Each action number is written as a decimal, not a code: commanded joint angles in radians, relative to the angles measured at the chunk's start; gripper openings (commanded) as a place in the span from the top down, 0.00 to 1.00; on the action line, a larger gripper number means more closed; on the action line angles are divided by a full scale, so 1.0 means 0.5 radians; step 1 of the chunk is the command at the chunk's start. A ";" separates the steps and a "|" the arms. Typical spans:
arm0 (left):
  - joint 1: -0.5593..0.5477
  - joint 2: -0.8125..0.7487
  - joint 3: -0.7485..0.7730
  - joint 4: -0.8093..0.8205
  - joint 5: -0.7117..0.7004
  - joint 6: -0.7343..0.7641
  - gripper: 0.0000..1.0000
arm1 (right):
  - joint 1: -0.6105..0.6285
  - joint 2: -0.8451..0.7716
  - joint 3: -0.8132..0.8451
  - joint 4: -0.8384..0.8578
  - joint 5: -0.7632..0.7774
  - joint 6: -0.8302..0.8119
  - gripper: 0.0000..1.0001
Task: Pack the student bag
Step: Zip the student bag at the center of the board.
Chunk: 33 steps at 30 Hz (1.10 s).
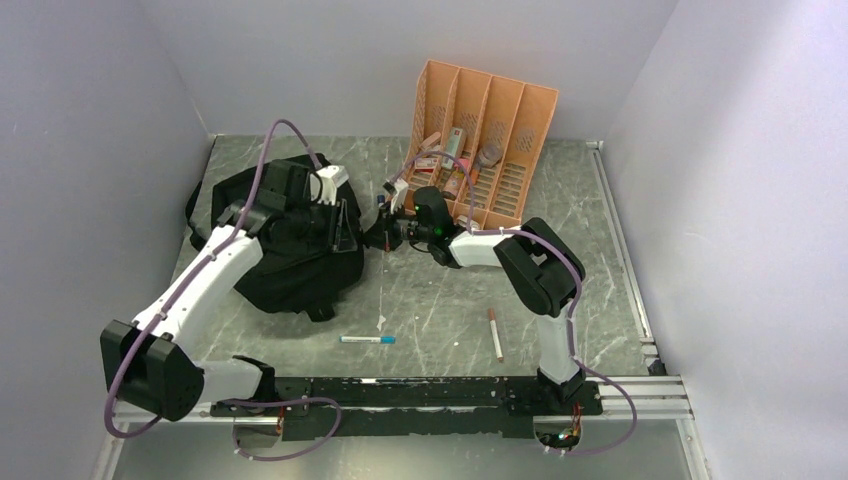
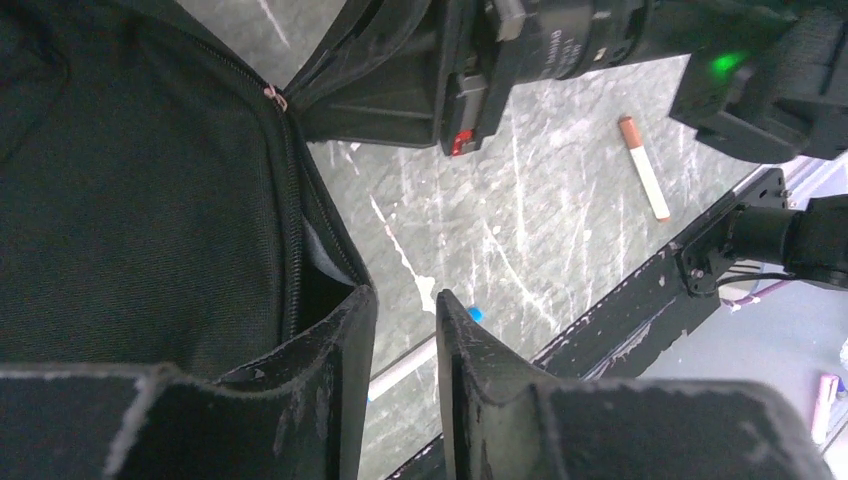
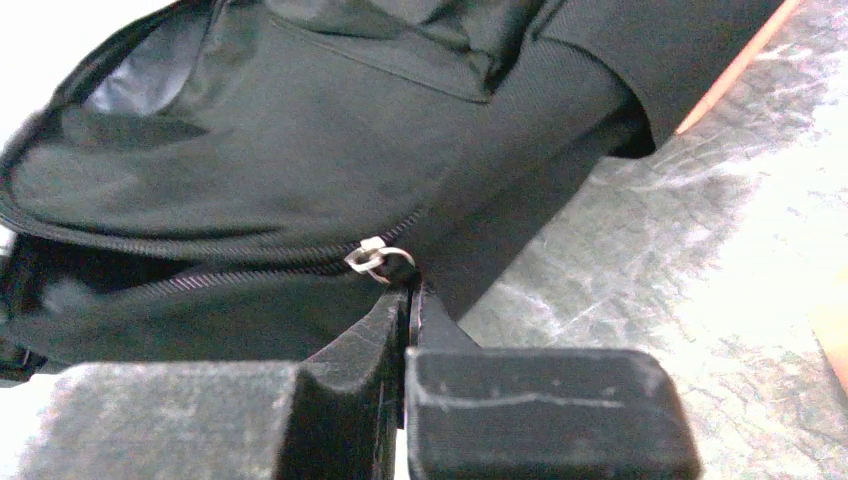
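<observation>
The student bag [image 1: 290, 250] is a black backpack lying at the left of the table, its zipper partly undone [image 3: 200, 250]. My right gripper [image 3: 410, 292] is shut on the metal zipper pull [image 3: 378, 260] at the bag's right edge; from above this gripper [image 1: 378, 237] sits just right of the bag. My left gripper [image 2: 405, 305] hangs over the bag's right rim [image 2: 300, 230], jaws open a narrow way with nothing between them. In the top view the left gripper [image 1: 342, 222] is close beside the right one.
An orange slotted organizer [image 1: 485, 130] with several small items stands at the back. A white pen with blue ends [image 1: 367, 340] and a white pen with a reddish tip [image 1: 495, 333] lie on the table in front. A black rail [image 1: 420, 392] runs along the near edge.
</observation>
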 commanded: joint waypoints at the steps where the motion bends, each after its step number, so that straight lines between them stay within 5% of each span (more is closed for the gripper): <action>1: -0.002 -0.067 0.123 0.047 0.125 0.008 0.64 | 0.008 -0.042 -0.019 0.019 0.004 -0.010 1.00; 7: 0.000 0.055 0.095 -0.189 -0.238 0.069 0.67 | 0.008 -0.035 -0.016 -0.005 0.010 -0.016 1.00; 17: -0.003 0.013 0.102 0.025 -0.673 -0.008 0.58 | 0.007 -0.038 -0.013 0.002 -0.017 0.012 1.00; 23: -0.002 0.260 0.280 0.082 -1.150 -0.366 0.46 | 0.022 -0.087 -0.070 0.067 0.037 -0.042 1.00; 27: 0.020 0.435 0.343 0.285 -1.122 -0.617 0.36 | 0.032 -0.148 -0.147 0.190 0.066 -0.059 1.00; 33: 0.035 0.786 0.411 0.513 -0.924 -0.808 0.36 | 0.035 -0.272 -0.187 0.277 0.073 -0.063 1.00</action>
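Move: The left hand goes for the bag's closed zip stretch on its far right edge, about 13 cm ahead, hardly 1 cm to its left and some 9 cm below it. The zip pull lies about 7 cm ahead, 3 cm right and 8 cm below; the blue-capped bottle stands about 14 cm ahead, 8 cm right, 16 cm below. From the right hand, the zip pull sits about 1 cm left, in its fingertips, and the zip stretch about 6 cm ahead and 4 cm left. The left hand hovers briefly, then swings left and sweeps forward over the bag's right edge, about 12 cm out, ending some 4 cm farther left and a little lower, while its wrist turns about 30 degrees counter-clockwise and its fingers spread from a third to nearly two-thirds open towards the closed zip stretch beyond the pull. The right hand keeps its shut fingers on the zip pull nearly in place and only late eases back towards the base by about 1.5 cm. ##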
